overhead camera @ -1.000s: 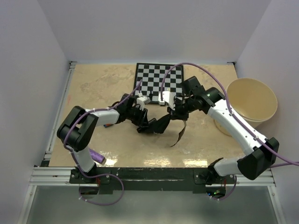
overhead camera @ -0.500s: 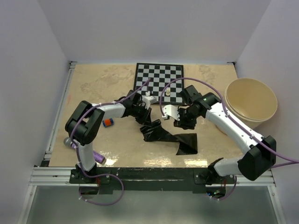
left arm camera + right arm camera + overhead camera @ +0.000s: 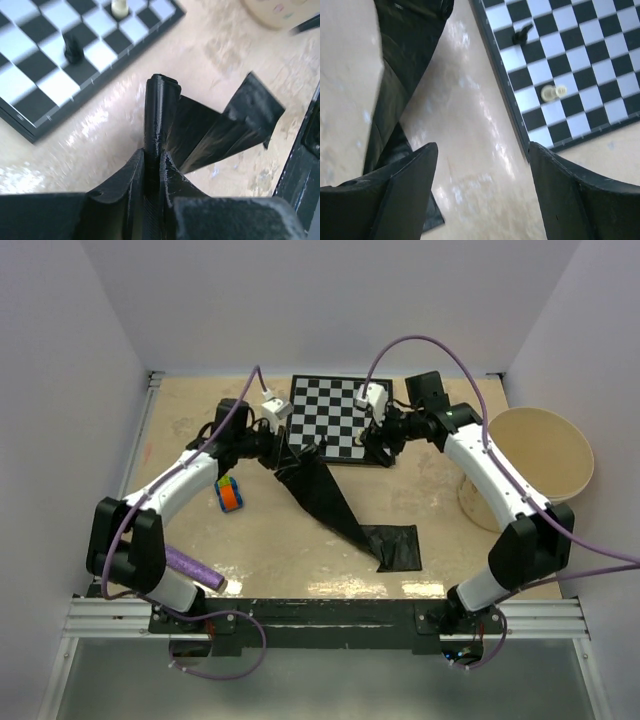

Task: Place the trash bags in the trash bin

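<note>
The trash bag (image 3: 330, 500) is a glossy black film stretched in a long strip from its rolled end down to a flat square end (image 3: 398, 546) on the table. My left gripper (image 3: 287, 447) is shut on the rolled end (image 3: 160, 107), and the film fans out to the right (image 3: 225, 130). My right gripper (image 3: 384, 436) stands open and empty over the chessboard's near right corner, its fingers wide apart (image 3: 482, 150), with the bag (image 3: 402, 75) off to its left. The cream trash bin (image 3: 540, 452) stands at the right edge.
The chessboard (image 3: 340, 418) lies at the back middle with a black piece (image 3: 73, 49) and a white piece (image 3: 552, 92) on it. A small coloured toy car sits under the left arm. A purple roll (image 3: 190, 568) lies by the left base.
The right gripper has opened, let go of the bag and moved back to the chessboard. The left gripper has pulled the rolled end back and left, stretching the film into a long strip.
</note>
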Action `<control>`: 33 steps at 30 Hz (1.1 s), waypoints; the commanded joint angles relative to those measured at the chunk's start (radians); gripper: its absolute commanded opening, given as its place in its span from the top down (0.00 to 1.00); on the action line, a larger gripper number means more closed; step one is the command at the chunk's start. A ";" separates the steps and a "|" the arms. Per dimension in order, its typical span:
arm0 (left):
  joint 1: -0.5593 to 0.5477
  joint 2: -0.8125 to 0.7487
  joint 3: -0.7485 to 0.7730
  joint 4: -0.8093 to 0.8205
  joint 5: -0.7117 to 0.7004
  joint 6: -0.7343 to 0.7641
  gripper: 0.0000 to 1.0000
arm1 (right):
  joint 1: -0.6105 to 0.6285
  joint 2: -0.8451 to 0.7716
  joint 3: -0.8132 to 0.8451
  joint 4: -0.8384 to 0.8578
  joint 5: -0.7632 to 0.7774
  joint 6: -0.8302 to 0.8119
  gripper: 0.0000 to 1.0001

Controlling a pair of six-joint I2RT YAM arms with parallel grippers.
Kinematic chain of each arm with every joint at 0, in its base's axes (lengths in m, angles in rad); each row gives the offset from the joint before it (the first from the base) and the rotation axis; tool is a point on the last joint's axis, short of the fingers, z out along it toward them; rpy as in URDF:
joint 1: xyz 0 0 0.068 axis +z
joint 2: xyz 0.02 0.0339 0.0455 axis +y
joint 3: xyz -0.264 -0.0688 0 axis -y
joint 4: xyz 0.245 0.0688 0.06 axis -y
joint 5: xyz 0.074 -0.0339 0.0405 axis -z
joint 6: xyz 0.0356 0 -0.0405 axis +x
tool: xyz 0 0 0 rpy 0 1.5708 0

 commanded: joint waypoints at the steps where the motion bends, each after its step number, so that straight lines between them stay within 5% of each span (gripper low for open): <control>1: 0.020 -0.093 0.086 -0.010 0.047 0.036 1.00 | -0.006 0.053 0.042 0.175 -0.281 0.186 0.22; 8: 0.026 -0.153 0.169 -0.093 0.005 0.127 1.00 | 0.006 0.078 -0.014 0.559 -0.438 0.385 0.22; 33: 0.025 -0.222 0.206 -0.183 0.072 0.220 1.00 | 0.112 0.228 0.119 0.679 -0.604 0.512 0.26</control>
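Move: Some 14 cm to the right hand's left, about 1 cm farther out and 6 cm lower, is the rolled bag end, sticking out roughly 2 cm ahead and 4 cm right of the left hand that holds it, at its height. From the right hand, the loose bag panel lies 18 cm back, 6 cm right; the chessboard's middle is 17 cm ahead, 7 cm left, both about 21 cm down. The toy car sits 16 cm left and 4 cm back of the left hand, 13 cm lower. Swinging about 15 cm left to the bag end, the right hand rises, dips and rises again to finish some 6 cm higher, its left side rolling up and the hand turning counter-clockwise, fingers wide open. The left hand keeps its pinch on the bag and lifts it about 11 cm, mostly early on, while its fingertips tilt up. ##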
